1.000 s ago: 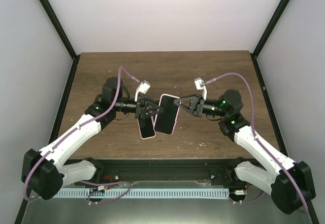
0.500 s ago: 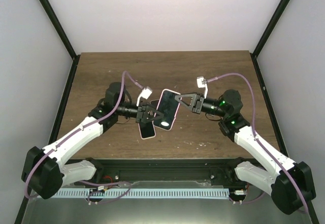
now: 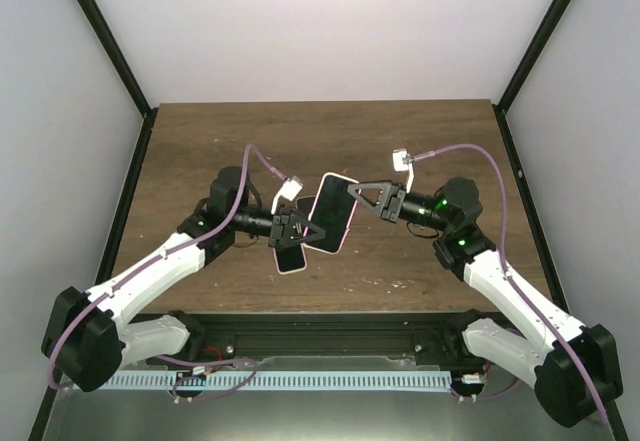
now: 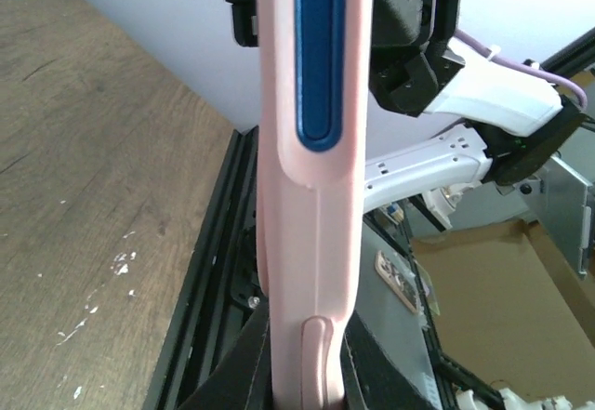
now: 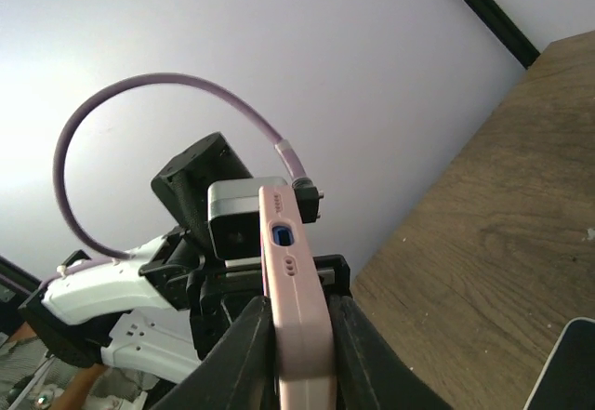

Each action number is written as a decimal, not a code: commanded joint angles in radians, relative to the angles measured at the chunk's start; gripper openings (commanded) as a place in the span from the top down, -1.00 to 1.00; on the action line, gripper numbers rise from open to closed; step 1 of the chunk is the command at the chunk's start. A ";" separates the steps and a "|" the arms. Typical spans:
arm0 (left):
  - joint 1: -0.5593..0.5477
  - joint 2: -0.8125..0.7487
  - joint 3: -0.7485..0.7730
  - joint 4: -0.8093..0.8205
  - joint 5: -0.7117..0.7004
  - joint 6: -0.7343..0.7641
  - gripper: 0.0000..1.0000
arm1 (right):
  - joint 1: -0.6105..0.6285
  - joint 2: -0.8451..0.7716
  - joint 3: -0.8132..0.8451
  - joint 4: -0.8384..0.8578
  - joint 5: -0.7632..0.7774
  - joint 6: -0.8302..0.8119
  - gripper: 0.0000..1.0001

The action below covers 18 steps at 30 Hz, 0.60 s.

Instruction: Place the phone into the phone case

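A pink phone case [image 3: 330,213] with a dark face hangs above the table between both arms. Blue shows through its side cutouts. My left gripper [image 3: 305,229] is shut on its lower left edge; in the left wrist view the case [image 4: 311,196] stands edge-on between my gripper's [image 4: 307,359] fingers. My right gripper [image 3: 362,196] is opening around its upper right edge; in the right wrist view the case [image 5: 293,280] sits between my gripper's [image 5: 299,336] fingers. A dark, pale-rimmed phone-shaped slab [image 3: 290,258] lies flat on the table below the left gripper. Its corner shows in the right wrist view [image 5: 567,368].
The brown wooden table [image 3: 200,151] is walled by white panels with black frame posts. A black rail [image 3: 320,326] runs along the near edge between the arm bases. Purple cables loop over both wrists.
The held case has shifted slightly up and away and tilted. The left gripper has moved toward the near edge along the case. The right gripper has stayed on the upper edge.
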<state>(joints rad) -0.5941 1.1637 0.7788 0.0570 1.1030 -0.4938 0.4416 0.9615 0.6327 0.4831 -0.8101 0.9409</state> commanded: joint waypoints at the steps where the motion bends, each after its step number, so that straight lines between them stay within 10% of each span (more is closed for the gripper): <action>1: 0.003 0.001 -0.056 0.085 -0.056 -0.073 1.00 | -0.029 -0.021 0.007 0.066 0.042 0.021 0.51; 10: 0.003 0.055 0.018 0.181 -0.164 -0.106 1.00 | -0.027 -0.079 -0.102 -0.093 -0.061 -0.019 -0.66; 18: 0.003 0.119 0.036 0.368 -0.251 -0.208 1.00 | -0.006 -0.056 -0.184 -0.036 -0.093 0.017 -0.64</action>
<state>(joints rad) -0.5938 1.2716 0.7650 0.2470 0.9024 -0.6590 0.4217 0.8982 0.4644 0.4095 -0.8700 0.9371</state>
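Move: The pink-cased phone is pinched between both hands; its middle lies about 3 cm ahead, 5 right and 3 above the left hand, and some 3 cm back, 4 left and 3 below the right. On the table, about 28 cm below the left hand, one finished phone lies roughly 10 cm ahead and 8 left, and another about 18 cm ahead and 1 left. The right fingers let go of the cased phone's far right corner and spread wide; that hand then sinks about 7 cm and draws back a little, down beside the phone's right edge. The left hand keeps its pinch and carries the phone forward some 5 cm, dipping slightly first and turning about 10 degrees counter-clockwise. ##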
